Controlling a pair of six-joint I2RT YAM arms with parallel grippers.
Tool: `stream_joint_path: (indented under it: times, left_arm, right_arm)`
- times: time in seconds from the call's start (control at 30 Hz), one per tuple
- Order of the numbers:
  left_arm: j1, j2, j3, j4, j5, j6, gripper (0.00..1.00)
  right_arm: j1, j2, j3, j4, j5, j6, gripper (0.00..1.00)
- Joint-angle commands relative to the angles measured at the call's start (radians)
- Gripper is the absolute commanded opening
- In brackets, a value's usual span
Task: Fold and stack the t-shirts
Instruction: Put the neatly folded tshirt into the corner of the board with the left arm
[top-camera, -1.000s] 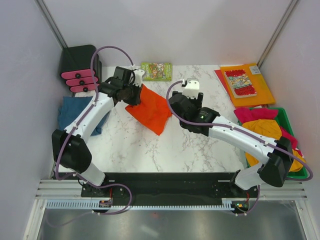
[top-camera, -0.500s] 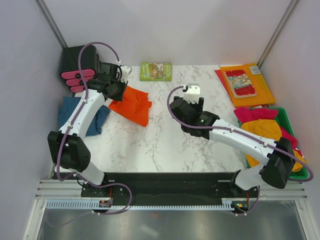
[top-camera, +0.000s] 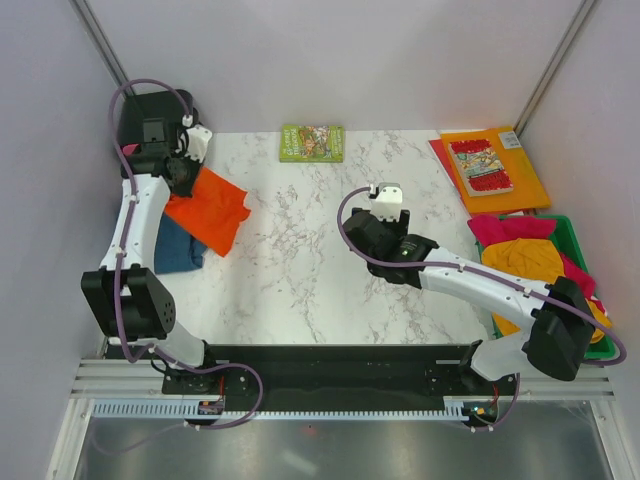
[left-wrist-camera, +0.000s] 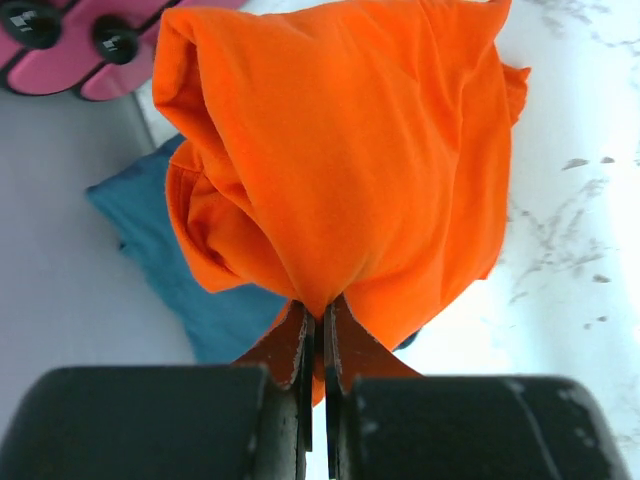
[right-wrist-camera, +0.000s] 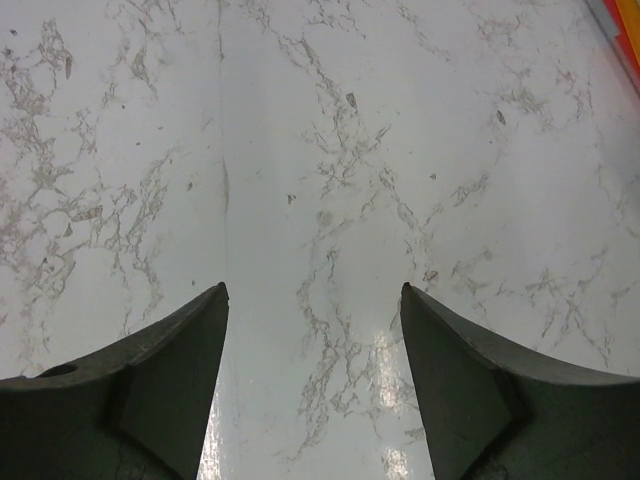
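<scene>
My left gripper (top-camera: 183, 172) (left-wrist-camera: 319, 305) is shut on an edge of the bright orange-red t-shirt (top-camera: 208, 208) (left-wrist-camera: 350, 150), which hangs bunched from its jaws at the far left of the table. Partly under that shirt lies the teal-blue t-shirt (top-camera: 178, 246) (left-wrist-camera: 190, 270), flat by the left wall. My right gripper (top-camera: 375, 222) (right-wrist-camera: 315, 300) is open over bare marble at mid-table, with nothing between its fingers. Mustard-yellow (top-camera: 530, 258) and magenta-pink t-shirts (top-camera: 508, 228) lie heaped in the green bin (top-camera: 578, 232) at the right.
A black drawer unit with pink drawer fronts is at the far left corner. A green book (top-camera: 312, 142) lies at the back edge. An orange folder with a comic book (top-camera: 492, 168) sits at the back right.
My left gripper has carried the orange-red t-shirt leftward from mid-table to above the teal-blue one. The right gripper has drawn back a little toward the near side.
</scene>
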Motion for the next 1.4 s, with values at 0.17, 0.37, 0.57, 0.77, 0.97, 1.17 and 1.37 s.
stream_joint_path:
  times: [0.17, 0.37, 0.57, 0.77, 0.97, 1.17, 1.37]
  left_arm:
    - [0.097, -0.027, 0.149, -0.056, -0.020, 0.189, 0.02]
    - [0.117, -0.042, 0.176, -0.105, -0.015, 0.207, 0.02]
    - [0.164, -0.053, 0.156, -0.117, -0.012, 0.244, 0.02]
    - [0.268, -0.016, 0.160, -0.110, 0.008, 0.264, 0.02]
    - [0.353, 0.012, 0.145, -0.082, 0.023, 0.288, 0.02]
    - [0.373, 0.007, 0.038, 0.004, 0.017, 0.319, 0.02]
    - [0.382, 0.027, -0.059, 0.123, 0.002, 0.347, 0.02]
  right_arm:
    - [0.002, -0.032, -0.052, 0.071, -0.015, 0.031, 0.77]
    - [0.002, -0.007, -0.047, 0.093, -0.028, 0.026, 0.77]
    - [0.002, 0.008, -0.047, 0.111, -0.044, 0.017, 0.77]
    - [0.000, 0.011, -0.050, 0.113, -0.053, 0.017, 0.77]
    - [0.002, 0.008, -0.058, 0.113, -0.051, 0.019, 0.77]
    - [0.002, 0.019, -0.058, 0.104, -0.071, 0.034, 0.77]
    - [0.002, 0.019, -0.052, 0.070, -0.081, 0.051, 0.77]
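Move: The left hand already holds the orange t-shirt by its left part; the folded blue t-shirt it is going onto has its middle about 10 cm left, 11 cm back and 14 cm below. The drawer box stands some 14 cm ahead, 7 cm left and a little lower; the green book lies roughly 31 cm right and 15 cm ahead. From the idle right hand, the blue t-shirt is about 60 cm left and 6 cm back. The left arm carries the still-pinched orange t-shirt 15 cm left over the blue one, finally lowering 5 cm. ##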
